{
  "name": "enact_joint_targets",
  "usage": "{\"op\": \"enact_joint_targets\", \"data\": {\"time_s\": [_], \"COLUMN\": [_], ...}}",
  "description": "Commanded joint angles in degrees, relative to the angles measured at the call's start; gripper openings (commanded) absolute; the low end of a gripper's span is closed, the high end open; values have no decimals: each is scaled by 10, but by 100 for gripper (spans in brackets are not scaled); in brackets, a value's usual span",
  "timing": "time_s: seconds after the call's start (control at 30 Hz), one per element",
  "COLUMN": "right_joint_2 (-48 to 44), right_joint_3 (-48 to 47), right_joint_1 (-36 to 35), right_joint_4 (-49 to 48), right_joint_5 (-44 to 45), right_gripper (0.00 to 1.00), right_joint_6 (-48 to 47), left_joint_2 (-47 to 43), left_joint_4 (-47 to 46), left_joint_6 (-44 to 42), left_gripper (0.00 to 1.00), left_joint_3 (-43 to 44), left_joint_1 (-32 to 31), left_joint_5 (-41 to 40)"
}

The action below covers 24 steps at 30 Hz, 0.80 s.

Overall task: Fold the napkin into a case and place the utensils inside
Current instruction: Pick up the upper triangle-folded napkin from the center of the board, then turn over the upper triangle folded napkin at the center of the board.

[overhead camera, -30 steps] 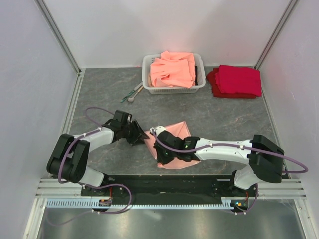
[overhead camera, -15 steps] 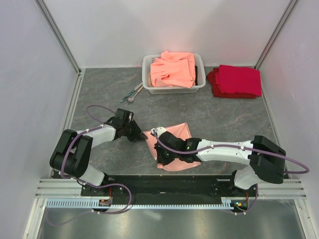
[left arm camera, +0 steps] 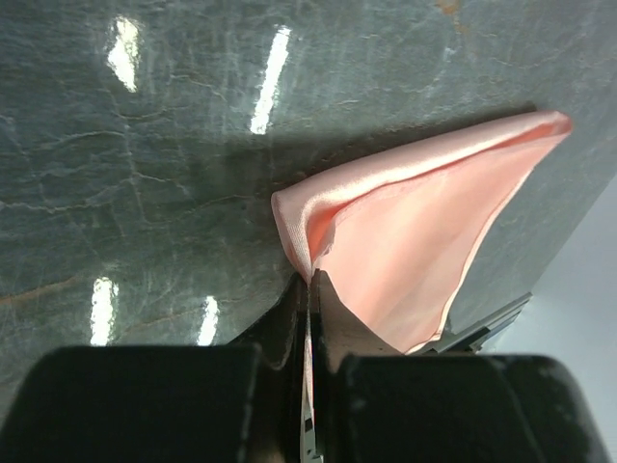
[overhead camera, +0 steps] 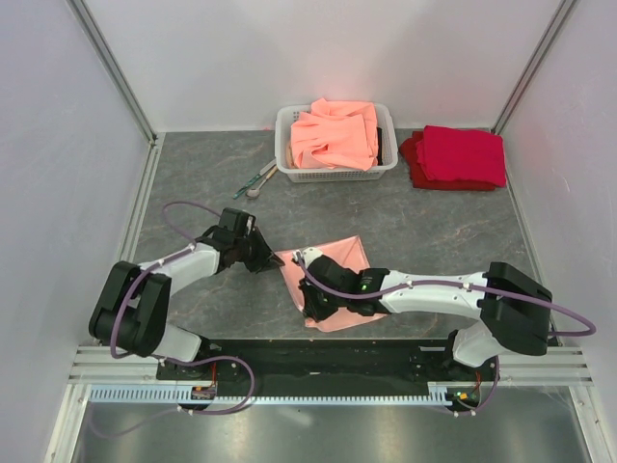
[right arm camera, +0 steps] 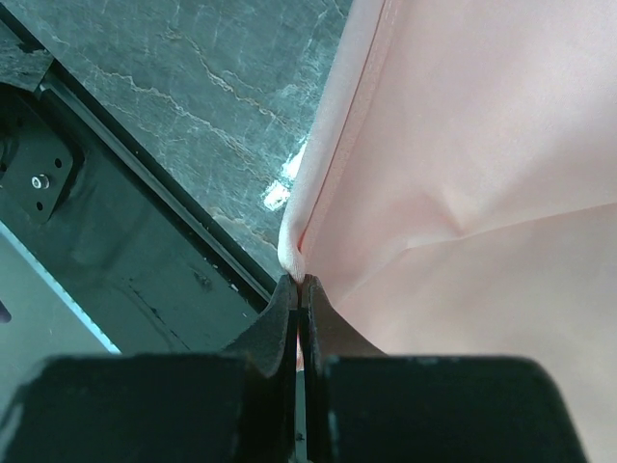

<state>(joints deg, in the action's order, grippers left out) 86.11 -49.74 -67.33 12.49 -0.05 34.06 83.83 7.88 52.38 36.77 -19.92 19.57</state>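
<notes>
The pale-pink napkin (overhead camera: 337,258) lies folded on the grey table near the arms' bases. My left gripper (overhead camera: 275,258) is shut on the napkin's left corner (left arm camera: 310,253), which rises off the table. My right gripper (overhead camera: 308,311) is shut on the napkin's near corner (right arm camera: 301,258), close to the black base rail. The wrist views show cloth pinched between both pairs of jaws. The utensils (overhead camera: 258,179), a silvery spoon and thin teal-handled pieces, lie on the table left of the basket, far from both grippers.
A white basket (overhead camera: 336,170) heaped with orange-salmon cloths stands at the back. Deep red folded cloths (overhead camera: 458,157) lie to its right. White walls close in the table on three sides. The black base rail (overhead camera: 328,352) runs along the near edge.
My left gripper has shut on the napkin's left corner after standing open beside it. The right gripper has stayed shut on the near corner and shifted slightly.
</notes>
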Motion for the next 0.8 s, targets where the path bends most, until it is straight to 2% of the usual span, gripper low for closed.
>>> {"op": "enact_joint_targets", "data": {"time_s": [0.0,0.13,0.23,0.37,0.47,0.53,0.63,0.7,0.77], "right_joint_2": [13,45,86,170,223,241,261,253,242], "right_joint_3": [-28,-83,-146,-296,-389,-418,-440,-405,-335], "right_joint_1": [-6,-21,-31,-56,-71,-74,-75,-72,-60], "right_joint_4": [-5,4,3,-5,-35,-86,-163,-213,-299], "right_joint_5": [-20,-28,-48,-91,-148,-176,-228,-245,-253], "right_gripper": [0,0,0,0,0,0,0,0,0], "right_joint_6": [-10,-17,-15,-11,12,35,78,105,129], "left_joint_2": [-53,-97,-140,-186,-212,-208,-206,-193,-170], "left_joint_4": [24,75,135,219,277,325,319,308,290], "left_joint_6": [-25,-41,-64,-99,-132,-152,-149,-148,-149], "left_gripper": [2,2,2,2,2,2,2,2,2], "left_joint_3": [31,61,99,169,244,316,370,391,395], "left_joint_1": [20,80,158,286,340,343,342,341,306], "left_joint_5": [-16,8,18,32,31,1,-1,15,8]}}
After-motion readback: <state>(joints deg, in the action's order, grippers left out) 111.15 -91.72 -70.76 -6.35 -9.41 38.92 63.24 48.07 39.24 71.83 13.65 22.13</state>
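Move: The left hand already pinches the napkin's far left corner and the right hand its near left corner. The napkin's middle lies about 13 cm right and 5 cm back of the left hand, some 7 cm right and 8 cm ahead of the right hand, about 2 cm below both. From the left hand, the utensils lie about 21 cm ahead and 5 cm left, the basket some 31 cm ahead and 12 cm right. Both hands keep their pinch and hoist the napkin, left hand 24 cm up, 17 left, right 18 up, 23 left. ##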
